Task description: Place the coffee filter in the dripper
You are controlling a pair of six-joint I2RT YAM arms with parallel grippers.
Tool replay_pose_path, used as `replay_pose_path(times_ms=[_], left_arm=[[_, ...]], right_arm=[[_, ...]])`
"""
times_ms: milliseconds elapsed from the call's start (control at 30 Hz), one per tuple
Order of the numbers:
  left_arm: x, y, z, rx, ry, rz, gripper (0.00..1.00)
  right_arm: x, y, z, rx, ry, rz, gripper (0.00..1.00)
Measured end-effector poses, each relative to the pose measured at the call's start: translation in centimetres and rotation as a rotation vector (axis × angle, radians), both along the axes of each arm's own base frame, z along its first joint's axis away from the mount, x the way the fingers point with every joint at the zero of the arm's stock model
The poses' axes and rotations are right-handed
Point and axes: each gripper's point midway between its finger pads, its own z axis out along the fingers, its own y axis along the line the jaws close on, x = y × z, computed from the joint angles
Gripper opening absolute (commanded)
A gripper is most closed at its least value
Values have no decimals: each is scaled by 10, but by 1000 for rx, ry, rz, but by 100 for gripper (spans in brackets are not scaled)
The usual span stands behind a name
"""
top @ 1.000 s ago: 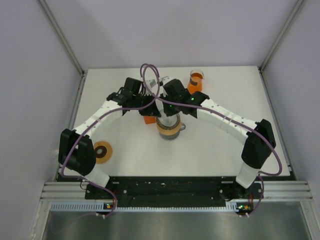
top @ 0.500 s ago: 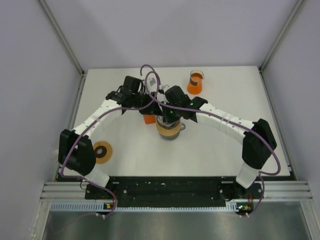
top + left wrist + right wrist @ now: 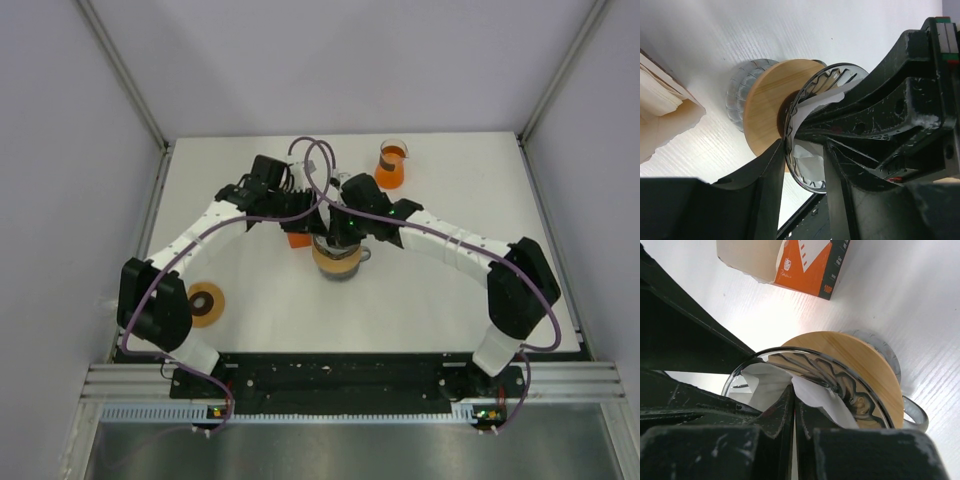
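The dripper (image 3: 850, 385) is a clear ribbed glass cone on a wooden ring (image 3: 762, 112), standing on a glass server mid-table (image 3: 338, 260). The white coffee filter (image 3: 767, 382) lies crumpled inside the cone, also seen as white paper (image 3: 815, 106) behind the rim. My left gripper (image 3: 804, 150) is open and straddles the cone's rim, one finger outside and one inside, not pinching the paper. My right gripper (image 3: 793, 390) is shut, its tips down inside the cone against the filter, with paper folded to either side. Both grippers meet over the dripper (image 3: 328, 225).
An orange carton of cream paper filters (image 3: 805, 265) lies just left of the dripper (image 3: 298, 239). An orange-filled beaker (image 3: 392, 165) stands at the back right. A tan disc with a dark centre (image 3: 206, 303) lies near the left arm's base. The server's handle (image 3: 915, 412) sticks out.
The left gripper has opened from nearly shut and let go of the filter. The right gripper has moved down into the dripper, staying shut.
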Motion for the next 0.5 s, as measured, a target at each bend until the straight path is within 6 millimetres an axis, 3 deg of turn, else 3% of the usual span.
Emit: replay_pose_path(times_ms=[333, 500], left_arm=[[0, 3, -6, 20, 0, 8, 11], [-1, 2, -6, 21, -2, -2, 6]], right_arm=[[-2, 1, 9, 56, 9, -16, 0], [0, -1, 19, 65, -20, -22, 0]])
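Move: Just right of and behind the left hand, whose parted fingers straddle the left rim of the dripper with the filter inside, is the dripper's middle, some 4 cm right, 2 cm back and 4 cm lower. The glass carafe stands beneath it, about 11 cm below the hand; the filter box lies roughly 5 cm left, 2 cm forward and 13 cm down. From the right hand, shut inside the filter, the dripper's middle is about 2 cm right, 1 cm back and 2 cm down. Closing from nearly half open to almost shut, the left fingers pinch the dripper's left rim together with the filter paper, while the hand sinks only about half a centimetre. Meanwhile the right hand, fingers still shut against the filter's inside, backs upward by some 2 cm, slowly at first and then faster, with a slight roll of about 5 degrees. ##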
